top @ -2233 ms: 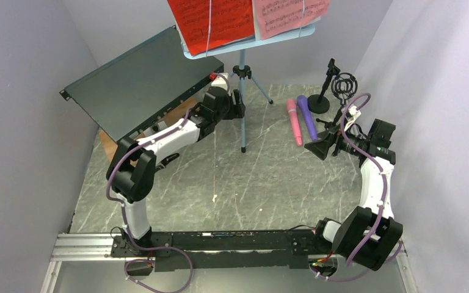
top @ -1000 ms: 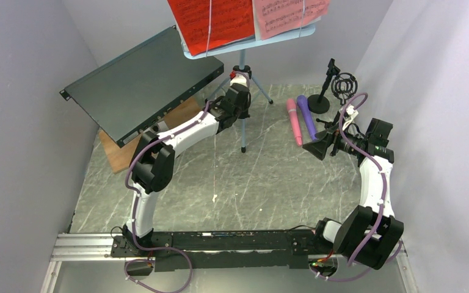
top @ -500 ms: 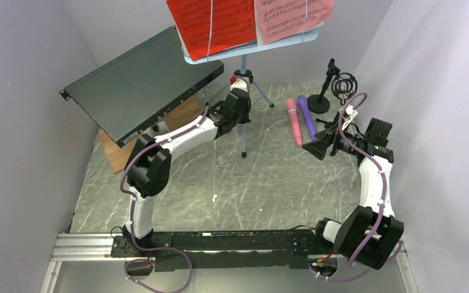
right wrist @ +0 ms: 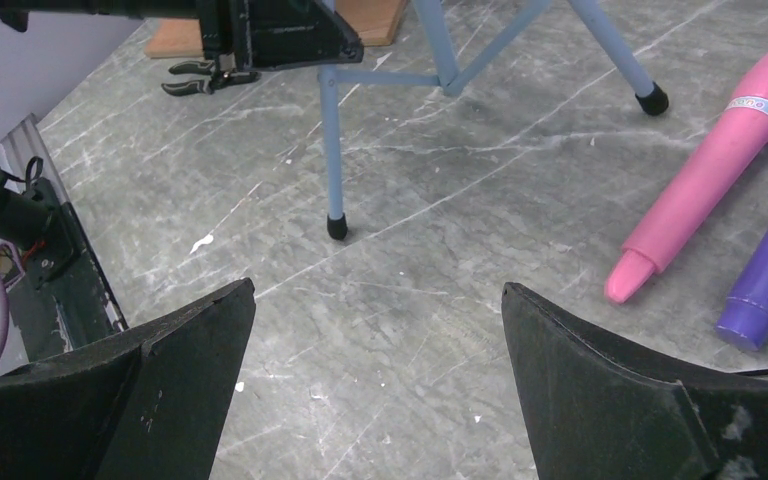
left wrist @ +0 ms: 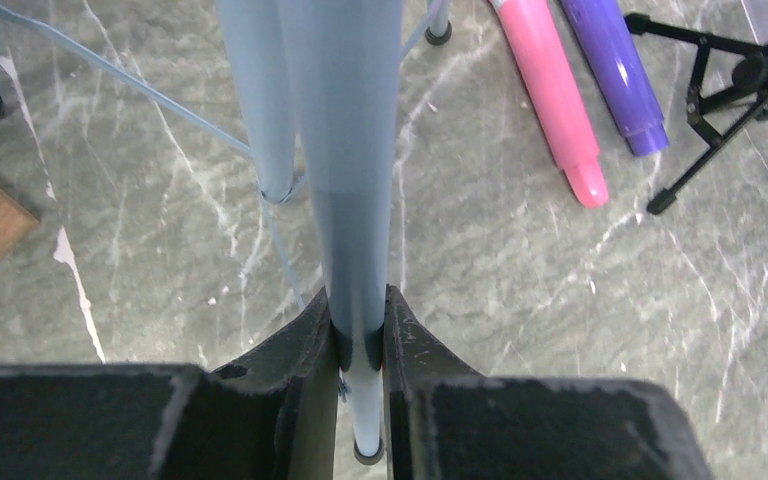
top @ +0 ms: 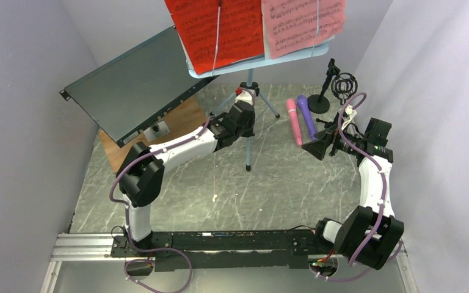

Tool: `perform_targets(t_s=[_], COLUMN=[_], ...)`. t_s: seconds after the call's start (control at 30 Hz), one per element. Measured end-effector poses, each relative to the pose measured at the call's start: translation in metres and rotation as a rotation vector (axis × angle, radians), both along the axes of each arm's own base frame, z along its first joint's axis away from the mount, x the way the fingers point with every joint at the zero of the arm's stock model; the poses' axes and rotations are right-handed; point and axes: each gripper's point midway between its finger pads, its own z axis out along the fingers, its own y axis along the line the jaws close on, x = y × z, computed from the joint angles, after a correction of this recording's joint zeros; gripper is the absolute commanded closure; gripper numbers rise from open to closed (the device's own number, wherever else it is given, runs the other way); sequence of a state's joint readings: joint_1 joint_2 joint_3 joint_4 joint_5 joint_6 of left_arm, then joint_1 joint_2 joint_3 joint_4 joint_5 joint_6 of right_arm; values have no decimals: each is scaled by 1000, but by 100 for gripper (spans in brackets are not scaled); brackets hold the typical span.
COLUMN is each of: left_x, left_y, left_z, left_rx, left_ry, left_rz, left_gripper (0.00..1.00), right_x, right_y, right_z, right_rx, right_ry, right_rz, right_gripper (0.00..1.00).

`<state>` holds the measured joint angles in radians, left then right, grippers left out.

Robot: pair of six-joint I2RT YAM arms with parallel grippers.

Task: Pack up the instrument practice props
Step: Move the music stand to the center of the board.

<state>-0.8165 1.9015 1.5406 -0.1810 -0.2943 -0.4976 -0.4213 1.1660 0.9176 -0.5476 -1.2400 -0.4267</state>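
Observation:
The light-blue music rack (top: pixel 262 58) carries a red page (top: pixel 214 27) and a pink page (top: pixel 302 24). My left gripper (top: pixel 247 116) is shut on the rack's front tripod leg; the pads press it on both sides (left wrist: pixel 358 325). A pink microphone (top: pixel 294 122) and a purple microphone (top: pixel 306 116) lie side by side on the floor to the right. Behind them stand two black mic supports (top: pixel 325 91) (top: pixel 344 85). My right gripper (top: pixel 319 146) hangs open and empty (right wrist: pixel 377 288) just in front of the microphones (right wrist: pixel 710 170).
A large dark metal box (top: pixel 134 82) leans at the back left over a wooden board (top: pixel 177 116). Black pliers (right wrist: pixel 200 75) lie by the board. Walls close in on both sides, and the arms' rail (top: pixel 220 241) runs along the near edge.
My left gripper went to the rack's front tripod leg and shut on it. Rack and pages have since shifted right and loom larger in the top view. The right arm has not moved.

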Motion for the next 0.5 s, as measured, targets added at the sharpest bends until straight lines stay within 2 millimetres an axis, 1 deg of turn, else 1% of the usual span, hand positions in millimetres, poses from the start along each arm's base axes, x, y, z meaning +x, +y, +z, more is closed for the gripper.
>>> perform_targets(t_s=[0.23, 0.37, 0.4, 0.5], left_x=[-38, -55, -58, -61], left_y=[-13, -19, -20, -21], left_z=[-1, -1, -1, -1], left_rx=[0, -5, -4, -4], left_ry=[12, 22, 25, 27], left_rz=[-45, -65, -69, -73], left_gripper=[98, 95, 92, 74], right_x=[0, 0, 0, 0], right_y=[0, 0, 0, 0], right_z=[0, 0, 0, 0], right_rx=[0, 0, 0, -1], right_ry=[0, 0, 0, 0], right_rz=[2, 1, 1, 1], right_gripper=[4, 4, 4, 4])
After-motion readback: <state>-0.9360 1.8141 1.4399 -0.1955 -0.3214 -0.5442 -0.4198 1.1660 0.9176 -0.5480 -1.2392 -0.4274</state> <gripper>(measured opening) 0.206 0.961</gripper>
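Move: The left gripper already holds the music stand's near leg. The open middle of the board lies about 9 cm back towards the base, some 4 cm left and 17 cm below that hand. The pink microphone lies some 17 cm right and 5 cm ahead, with the purple microphone 5 cm farther right of it and level with it. The board's middle is about 28 cm left of the right hand, 2 cm ahead and 22 cm below. Keep the left gripper closed on the blue leg of the music stand and draw it back towards the base about 6 cm, easing some 2 cm to the right, towards the middle of the board. Stay at one height, let the wrist turn only a few degrees clockwise, and slow almost to a halt at the end. ##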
